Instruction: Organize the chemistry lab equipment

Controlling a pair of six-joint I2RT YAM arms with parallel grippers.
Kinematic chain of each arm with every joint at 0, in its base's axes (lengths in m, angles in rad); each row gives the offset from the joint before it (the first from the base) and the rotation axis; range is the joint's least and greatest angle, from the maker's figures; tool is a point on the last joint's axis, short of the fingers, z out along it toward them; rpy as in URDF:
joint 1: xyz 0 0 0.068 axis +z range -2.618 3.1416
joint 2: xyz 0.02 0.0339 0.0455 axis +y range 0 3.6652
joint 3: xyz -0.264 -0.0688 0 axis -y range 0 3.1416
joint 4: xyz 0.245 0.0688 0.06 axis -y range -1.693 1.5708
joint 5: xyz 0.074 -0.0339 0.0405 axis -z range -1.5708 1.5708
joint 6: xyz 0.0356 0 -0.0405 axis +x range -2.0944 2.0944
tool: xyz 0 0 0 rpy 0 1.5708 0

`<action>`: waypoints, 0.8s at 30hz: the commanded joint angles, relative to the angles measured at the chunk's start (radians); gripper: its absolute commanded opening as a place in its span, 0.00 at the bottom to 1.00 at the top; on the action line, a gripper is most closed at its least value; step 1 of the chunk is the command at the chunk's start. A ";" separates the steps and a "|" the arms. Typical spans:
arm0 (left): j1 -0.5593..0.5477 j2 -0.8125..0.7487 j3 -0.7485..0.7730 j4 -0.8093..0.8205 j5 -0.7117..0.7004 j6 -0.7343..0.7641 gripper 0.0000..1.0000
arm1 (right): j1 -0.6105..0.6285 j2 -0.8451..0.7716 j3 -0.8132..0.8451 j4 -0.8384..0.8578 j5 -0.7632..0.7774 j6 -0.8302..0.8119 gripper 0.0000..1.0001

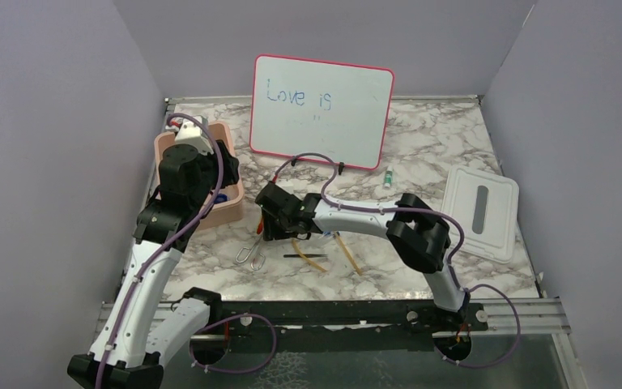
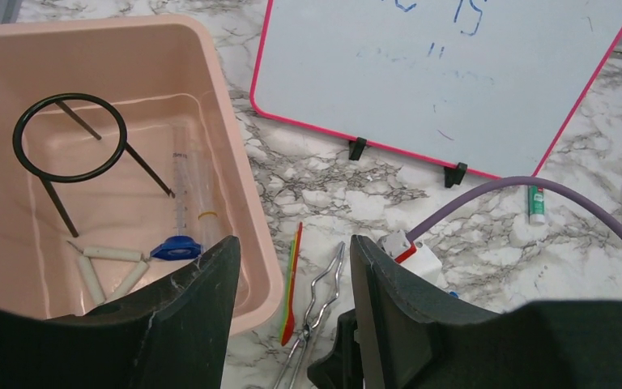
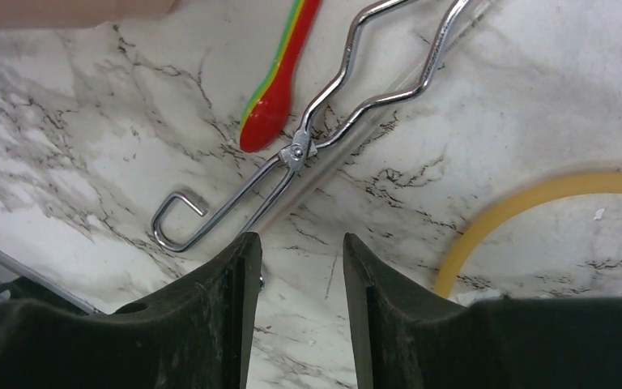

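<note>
My left gripper [image 2: 294,243] hangs open and empty above the right rim of the pink bin [image 2: 235,121]. In the bin lie a black wire ring tripod [image 2: 69,146], a clear blue-capped tube [image 2: 183,207] and white stick pieces [image 2: 113,263]. On the marble beside the bin lie a red-tipped spatula [image 3: 271,105] and metal tongs [image 3: 308,138], with a thin clear rod [image 3: 348,146] under the tongs. My right gripper [image 3: 296,239] is open and empty just short of the tongs' handle loops. A tan rubber tube [image 3: 534,198] curves to its right. A thin dark rod [image 1: 296,256] lies nearby.
The pink-framed whiteboard [image 1: 321,109] stands at the back centre. A small green-labelled vial [image 1: 388,177] lies in front of its right corner. The white lid [image 1: 480,212] rests flat at the right. Purple walls close in the left, back and right sides.
</note>
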 commanded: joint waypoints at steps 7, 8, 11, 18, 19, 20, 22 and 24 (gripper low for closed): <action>-0.027 -0.040 -0.002 -0.006 -0.046 0.010 0.56 | 0.001 0.071 0.016 0.061 0.047 0.198 0.42; -0.030 -0.042 -0.003 -0.006 -0.047 0.011 0.56 | 0.001 0.074 0.014 0.069 0.047 0.204 0.41; -0.036 -0.046 -0.004 -0.007 -0.054 0.016 0.56 | -0.004 0.088 0.008 0.084 0.034 0.215 0.40; -0.042 -0.053 -0.009 -0.013 -0.062 0.022 0.57 | -0.011 0.089 -0.033 0.112 0.017 0.269 0.35; -0.043 -0.054 -0.010 -0.014 -0.062 0.021 0.57 | -0.013 0.088 -0.037 0.110 0.016 0.282 0.33; -0.043 -0.055 -0.010 -0.013 -0.062 0.021 0.57 | -0.013 0.086 -0.044 0.110 0.017 0.296 0.30; -0.043 -0.056 -0.012 -0.015 -0.061 0.021 0.57 | -0.016 0.076 -0.061 0.112 0.022 0.328 0.28; -0.044 -0.059 -0.013 -0.016 -0.058 0.019 0.57 | -0.020 0.059 -0.087 0.123 0.028 0.358 0.23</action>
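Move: The right hand is low beside the steel tongs; the clear glass rod's middle lies about 5 cm ahead, roughly level left-right and 4 cm below. The tongs' pivot is some 3 cm ahead and 1 cm left, the red-yellow spoon about 9 cm ahead and 3 cm left, the yellow tubing level ahead-wise and some 13 cm right. From the raised left hand, the rod lies about 5 cm back, 9 cm right and 28 cm below. Right hand sinks about 2.5 cm and shifts left, turning clockwise some 15 degrees, fingers narrowing over the glass rod. ##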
